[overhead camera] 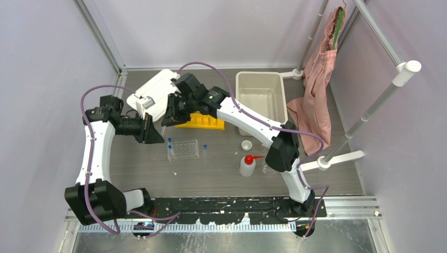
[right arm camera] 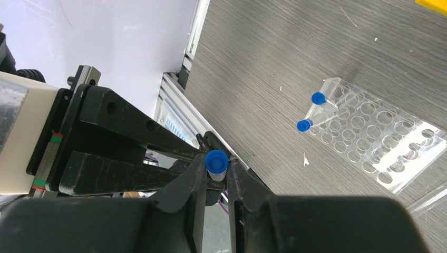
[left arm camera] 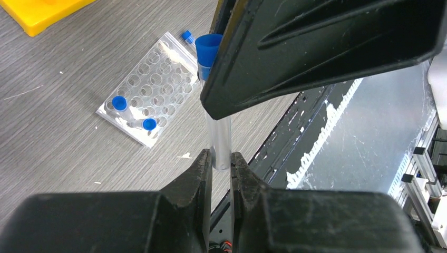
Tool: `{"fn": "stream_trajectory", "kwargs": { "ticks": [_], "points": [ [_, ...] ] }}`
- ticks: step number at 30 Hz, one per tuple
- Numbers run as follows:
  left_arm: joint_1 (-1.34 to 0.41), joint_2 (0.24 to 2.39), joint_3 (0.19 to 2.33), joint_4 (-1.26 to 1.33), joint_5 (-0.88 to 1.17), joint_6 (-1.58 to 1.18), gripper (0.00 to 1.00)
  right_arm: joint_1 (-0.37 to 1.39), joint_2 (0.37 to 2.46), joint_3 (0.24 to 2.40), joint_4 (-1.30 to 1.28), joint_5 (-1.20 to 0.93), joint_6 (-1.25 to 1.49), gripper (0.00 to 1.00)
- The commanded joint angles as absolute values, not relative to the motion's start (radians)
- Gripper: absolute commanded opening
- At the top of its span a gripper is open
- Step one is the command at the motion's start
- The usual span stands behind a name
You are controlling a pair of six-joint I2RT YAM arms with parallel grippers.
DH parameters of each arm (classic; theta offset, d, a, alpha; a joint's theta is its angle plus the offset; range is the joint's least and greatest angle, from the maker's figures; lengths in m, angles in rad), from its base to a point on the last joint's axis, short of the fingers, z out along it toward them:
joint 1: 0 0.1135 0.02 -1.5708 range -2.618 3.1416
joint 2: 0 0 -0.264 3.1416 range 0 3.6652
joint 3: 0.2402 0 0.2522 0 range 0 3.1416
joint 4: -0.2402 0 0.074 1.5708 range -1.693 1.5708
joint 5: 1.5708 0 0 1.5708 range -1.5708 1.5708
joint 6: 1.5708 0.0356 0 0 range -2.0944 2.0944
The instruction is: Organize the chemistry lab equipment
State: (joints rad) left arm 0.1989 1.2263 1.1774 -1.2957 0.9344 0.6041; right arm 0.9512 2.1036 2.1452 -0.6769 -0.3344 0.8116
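A clear glass tube [left arm camera: 220, 138] with a blue cap [left arm camera: 207, 48] hangs in the air between both grippers, left of the yellow rack [overhead camera: 203, 122]. My left gripper [left arm camera: 221, 158] is shut on its bottom end. My right gripper [right arm camera: 216, 167] has its jaws pressed against the blue cap [right arm camera: 216, 159], and its fingers [left arm camera: 316, 47] hide the tube's upper part in the left wrist view. Below lies the clear tray [overhead camera: 183, 149] with two blue-capped vials [left arm camera: 119, 103] lying in it. A third vial [overhead camera: 205, 147] lies beside the tray.
A white squeeze bottle [overhead camera: 247, 164] with a red spout and a tiny white cup [overhead camera: 246, 145] stand right of the tray. A white bin [overhead camera: 261, 95] sits at the back. A pink cloth [overhead camera: 316, 100] hangs by the white pole stand [overhead camera: 363, 121]. A white device [overhead camera: 153, 92] lies back left.
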Motion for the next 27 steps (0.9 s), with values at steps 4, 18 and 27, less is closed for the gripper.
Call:
{"fn": "stream_trajectory", "kwargs": {
  "ticks": [4,18,27],
  "points": [
    [0.193,1.211,1.217,-1.297,0.926,0.607,0.37,0.937,2.078,2.170,-0.651,-0.354,0.792,0.02],
    [0.200,1.259,1.294,-1.154,0.714,0.300,0.93,1.008,1.812,1.723,-0.476,0.213,0.486,0.01],
    [0.241,1.284,1.318,-1.142,0.676,0.239,0.98,1.116,1.851,1.565,-0.204,0.384,0.289,0.01]
  ]
}}
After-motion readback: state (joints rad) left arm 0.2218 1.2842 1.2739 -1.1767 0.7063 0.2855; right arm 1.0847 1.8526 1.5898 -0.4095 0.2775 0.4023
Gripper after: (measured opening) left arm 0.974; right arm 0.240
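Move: Both hands share one capped tube, the right at its blue cap, the left low on its body. The clear well plate lies about 5 cm right of the right hand, 2 cm back and 23 cm below; two capped tubes stand in its left end, roughly under that hand. A loose capped tube lies some 13 cm right and 2 cm back, the yellow rack 11 cm right and 13 cm ahead. From the left hand, the plate is about 7 cm right, 3 cm ahead and 19 cm down. Rightward and down, some 7 cm each way, the right hand carries the tube towards the well plate, still pinching its cap, while its wrist swings about 40 degrees so the fingers turn clockwise from left to forward-left. First the left fingers open wide and let go of the tube's lower end; that hand then backs off forward and left. ##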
